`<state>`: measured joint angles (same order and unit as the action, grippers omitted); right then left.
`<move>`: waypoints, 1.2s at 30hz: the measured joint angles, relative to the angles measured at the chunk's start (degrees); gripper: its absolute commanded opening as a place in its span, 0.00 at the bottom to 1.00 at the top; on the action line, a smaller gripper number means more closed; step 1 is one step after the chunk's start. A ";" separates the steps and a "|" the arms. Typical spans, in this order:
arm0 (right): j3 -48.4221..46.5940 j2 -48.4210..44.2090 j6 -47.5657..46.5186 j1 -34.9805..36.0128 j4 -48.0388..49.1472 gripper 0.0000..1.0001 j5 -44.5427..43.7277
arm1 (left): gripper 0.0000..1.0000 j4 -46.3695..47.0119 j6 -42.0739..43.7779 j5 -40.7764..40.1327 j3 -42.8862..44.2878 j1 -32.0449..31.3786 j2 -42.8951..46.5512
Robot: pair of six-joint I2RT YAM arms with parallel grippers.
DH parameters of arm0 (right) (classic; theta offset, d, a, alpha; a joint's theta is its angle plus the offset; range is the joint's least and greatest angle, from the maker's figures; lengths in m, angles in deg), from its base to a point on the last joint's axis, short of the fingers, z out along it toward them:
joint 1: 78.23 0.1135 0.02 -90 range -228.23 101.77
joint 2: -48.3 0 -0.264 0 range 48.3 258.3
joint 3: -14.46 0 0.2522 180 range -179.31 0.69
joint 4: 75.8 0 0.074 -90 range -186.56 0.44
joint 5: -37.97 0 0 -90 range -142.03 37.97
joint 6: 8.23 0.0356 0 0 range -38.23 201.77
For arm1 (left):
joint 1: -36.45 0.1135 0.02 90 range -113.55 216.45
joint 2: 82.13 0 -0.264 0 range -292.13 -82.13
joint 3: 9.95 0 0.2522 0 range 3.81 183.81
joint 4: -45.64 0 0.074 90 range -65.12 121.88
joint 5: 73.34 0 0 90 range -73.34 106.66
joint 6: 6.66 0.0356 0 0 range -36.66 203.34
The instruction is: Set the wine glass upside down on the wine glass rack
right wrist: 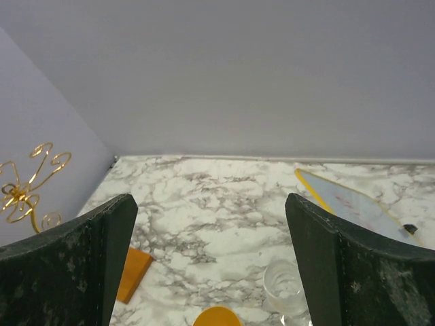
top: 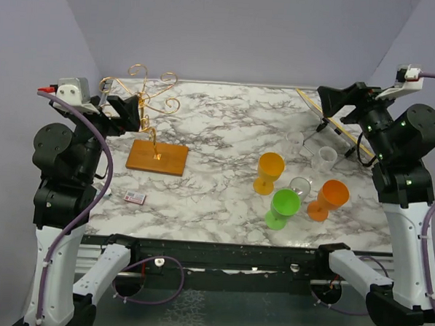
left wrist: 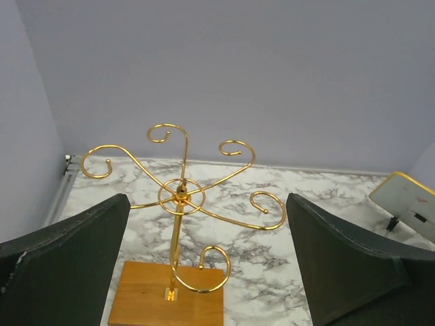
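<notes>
The wine glass rack point(top: 144, 93) is a gold wire stand with curled arms on an orange-brown wooden base point(top: 157, 158), at the table's back left. Three coloured wine glasses stand upright at the right: yellow point(top: 269, 171), green point(top: 282, 207) and orange point(top: 329, 199). My left gripper point(top: 125, 108) hovers open just left of the rack. The left wrist view shows the rack point(left wrist: 181, 197) straight ahead between its empty fingers point(left wrist: 81, 251). Raised at the back right, my right gripper point(top: 329, 99) is open and empty. In the right wrist view it point(right wrist: 211, 198) looks over the yellow glass's rim point(right wrist: 217, 317).
Small clear glasses point(top: 301, 186) point(top: 327, 155) point(top: 294, 141) stand among and behind the coloured ones. A yellow-edged board point(top: 319, 110) lies at the back right. A small red-and-white box point(top: 134, 197) rests near the front left edge. Purple walls close in the table.
</notes>
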<state>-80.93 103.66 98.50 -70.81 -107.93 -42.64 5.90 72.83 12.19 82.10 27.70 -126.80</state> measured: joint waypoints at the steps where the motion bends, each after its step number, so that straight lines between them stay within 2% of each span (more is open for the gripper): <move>1: 0.07 0.50 0.24 0.00 -0.63 0.97 0.46 | 0.99 -0.02 -0.07 0.98 -0.57 0.00 0.15; 9: 2.05 4.98 0.90 0.00 -4.61 0.93 6.73 | 0.99 2.32 -0.22 13.66 -3.72 -0.85 -0.15; 17: 3.43 9.51 0.37 1.25 -7.80 0.88 14.73 | 0.99 9.18 -2.03 33.79 -5.64 -1.51 -5.16; 21: 3.56 12.33 -1.42 8.02 -11.30 0.83 10.97 | 0.99 14.60 -4.90 43.30 -7.78 -2.05 -8.20; 24: 3.65 15.37 -2.82 13.99 -14.25 0.77 5.46 | 0.99 17.49 -6.25 45.46 -9.05 -2.45 -9.60; 29: 3.65 20.76 -4.35 20.11 -18.38 0.66 -2.32 | 0.99 20.11 -7.82 47.39 -10.08 -3.30 -11.37; 36: 3.76 23.19 -4.76 27.21 -23.85 0.68 -7.67 | 0.99 21.88 -8.35 47.74 -10.29 -4.13 -11.30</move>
<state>-77.17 126.85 93.74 -43.60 -131.78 -50.31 27.78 64.48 59.93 71.80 23.57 -138.10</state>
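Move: Below the right hand, the yellow-orange glass stands with its middle about 39 cm down, some 9 cm left and 2 cm back. From that glass the green one is about 14 cm nearer the base and 6 cm right, the deep orange one 9 cm nearer and 22 cm right, and a clear one 10 cm farther and 9 cm right. From the left hand the yellow-orange glass is roughly 46 cm right, 4 cm ahead and 38 cm down; the rack stands about 15 cm ahead, 33 cm down. Diving some 26 cm down and 14 cm left, the right hand swoops to just above the yellow-orange glass's rim, tipping from nearly level to about 45 degrees down and turning left, its fingers closing partway without visible contact. The left hand swings about 16 cm right and 5 cm down, turning some 50 degrees clockwise to face the glasses, fingers kept wide open. ##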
